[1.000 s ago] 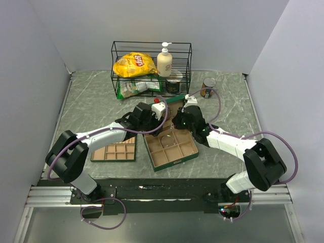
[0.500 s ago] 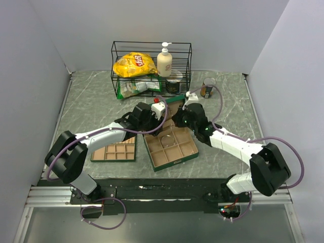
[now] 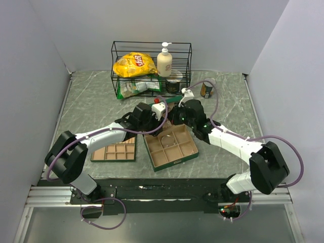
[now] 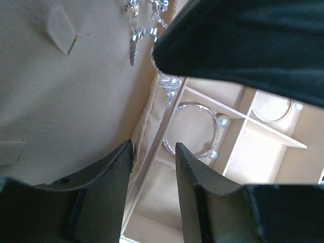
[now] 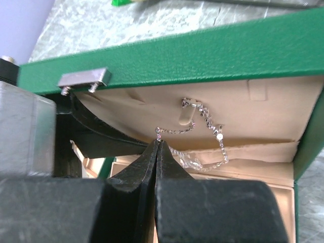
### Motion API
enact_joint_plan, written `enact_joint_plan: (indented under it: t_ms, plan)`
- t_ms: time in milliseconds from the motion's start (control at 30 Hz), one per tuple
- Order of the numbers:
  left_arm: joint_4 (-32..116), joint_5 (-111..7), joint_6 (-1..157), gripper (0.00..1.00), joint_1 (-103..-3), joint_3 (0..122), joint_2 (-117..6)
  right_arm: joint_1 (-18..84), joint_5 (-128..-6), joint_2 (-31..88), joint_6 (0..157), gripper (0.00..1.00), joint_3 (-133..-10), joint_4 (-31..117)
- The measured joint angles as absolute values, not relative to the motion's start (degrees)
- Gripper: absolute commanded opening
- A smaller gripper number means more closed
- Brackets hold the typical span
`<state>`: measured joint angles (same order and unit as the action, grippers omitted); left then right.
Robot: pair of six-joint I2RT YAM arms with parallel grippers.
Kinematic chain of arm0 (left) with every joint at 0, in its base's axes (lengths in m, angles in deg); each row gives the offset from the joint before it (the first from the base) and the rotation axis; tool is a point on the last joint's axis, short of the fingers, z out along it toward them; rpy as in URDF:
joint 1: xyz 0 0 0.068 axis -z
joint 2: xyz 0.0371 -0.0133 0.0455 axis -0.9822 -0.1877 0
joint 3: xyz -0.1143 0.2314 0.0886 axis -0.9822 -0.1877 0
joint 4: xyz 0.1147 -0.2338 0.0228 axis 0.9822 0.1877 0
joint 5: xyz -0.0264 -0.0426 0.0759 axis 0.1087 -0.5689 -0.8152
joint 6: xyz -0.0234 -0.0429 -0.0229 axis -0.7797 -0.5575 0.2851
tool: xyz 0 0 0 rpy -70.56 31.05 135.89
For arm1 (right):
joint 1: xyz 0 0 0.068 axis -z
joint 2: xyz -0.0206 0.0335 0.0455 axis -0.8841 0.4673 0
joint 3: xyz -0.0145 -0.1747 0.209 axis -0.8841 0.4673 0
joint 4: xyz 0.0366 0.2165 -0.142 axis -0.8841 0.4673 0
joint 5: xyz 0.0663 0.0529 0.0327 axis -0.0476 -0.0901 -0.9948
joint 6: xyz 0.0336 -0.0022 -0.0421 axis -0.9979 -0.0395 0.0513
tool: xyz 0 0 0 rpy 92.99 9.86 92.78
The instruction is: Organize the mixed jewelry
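Observation:
The green box (image 3: pixel 188 157) lies open mid-table, its lid (image 5: pixel 202 50) standing upright at the back. A silvery chain (image 5: pixel 202 121) hangs from a tab on the lid's tan lining, and my right gripper (image 5: pixel 158 143) is shut on its loose end. My left gripper (image 4: pixel 153 147) stands open over the seam between lid and compartments, its left finger (image 4: pixel 101 187) against the lining. A silvery bangle with pearl beads (image 4: pixel 195 129) lies in one compartment, and a second bangle (image 4: pixel 276 114) in the one diagonally across from it. From above, both grippers (image 3: pixel 154 120) (image 3: pixel 174 117) meet at the lid.
A flat tan-lined compartment tray (image 3: pixel 114 152) lies left of the box. At the back stands a wire rack (image 3: pixel 151 68) holding a chips bag (image 3: pixel 134 65) and a soap bottle (image 3: pixel 164 61). A can (image 3: pixel 207 88) stands to its right.
My right arm has shifted back and to the left, closer in to the lid. The left gripper stays at the lid, its jaws slightly narrower.

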<state>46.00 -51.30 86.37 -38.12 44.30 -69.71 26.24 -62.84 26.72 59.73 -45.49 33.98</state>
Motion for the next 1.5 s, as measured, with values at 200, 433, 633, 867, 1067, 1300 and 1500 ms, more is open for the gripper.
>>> enact_joint_plan:
  t_ms: [200, 433, 633, 867, 1067, 1300, 1500]
  plan:
    - [46.5, -51.1, 86.4, 0.41, -38.1, 44.3, -69.7, 25.8, -63.2, 28.6, 59.5, 0.00, -46.0, 34.1]
    - [46.9, -50.6, 86.4, 0.41, -38.1, 44.3, -69.1, 25.3, -61.9, 32.2, 59.4, 0.00, -47.4, 34.2]
    - [47.2, -50.4, 86.4, 0.41, -38.0, 44.3, -68.6, 24.8, -59.9, 34.2, 59.1, 0.01, -47.4, 36.4]
    - [47.3, -50.3, 86.4, 0.40, -38.0, 44.3, -68.6, 24.8, -58.2, 34.2, 59.1, 0.23, -47.4, 37.5]
    - [47.4, -50.2, 86.4, 0.41, -38.0, 44.3, -68.6, 24.8, -57.1, 32.2, 59.3, 0.39, -47.1, 38.0]
    - [47.5, -50.2, 86.4, 0.41, -38.0, 44.3, -68.6, 24.7, -56.5, 24.7, 59.3, 0.45, -43.1, 37.3]
    - [47.5, -50.2, 86.4, 0.42, -37.9, 44.3, -68.6, 24.7, -56.3, 23.3, 59.1, 0.45, -38.8, 36.7]
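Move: Still pinching the necklace, the right hand has the pouch edge at the lid's foot about 7 cm below it, 2 cm ahead and 1 cm to the right. The lid hook carrying the chain is some 3 cm straight ahead and 1 cm lower; the bracelet lies 3 cm back, neither left nor right, about 13 cm below. From the left hand that pouch spot lies 3 cm ahead, 6 cm right, 1 cm lower. The right hand lowers the pinched chain about 5 cm down along the lid's inside towards the pouch edge, first swinging about a centimetre left and returning, then opens its fingers from shut to nearly half open low down and lets go of the necklace. With the fingers open it rises some 3 cm while backing off to its right, then sinks again about 2 cm, still backing off, while the left hand stays almost in place, half-open fingers at the pouch's edge. ##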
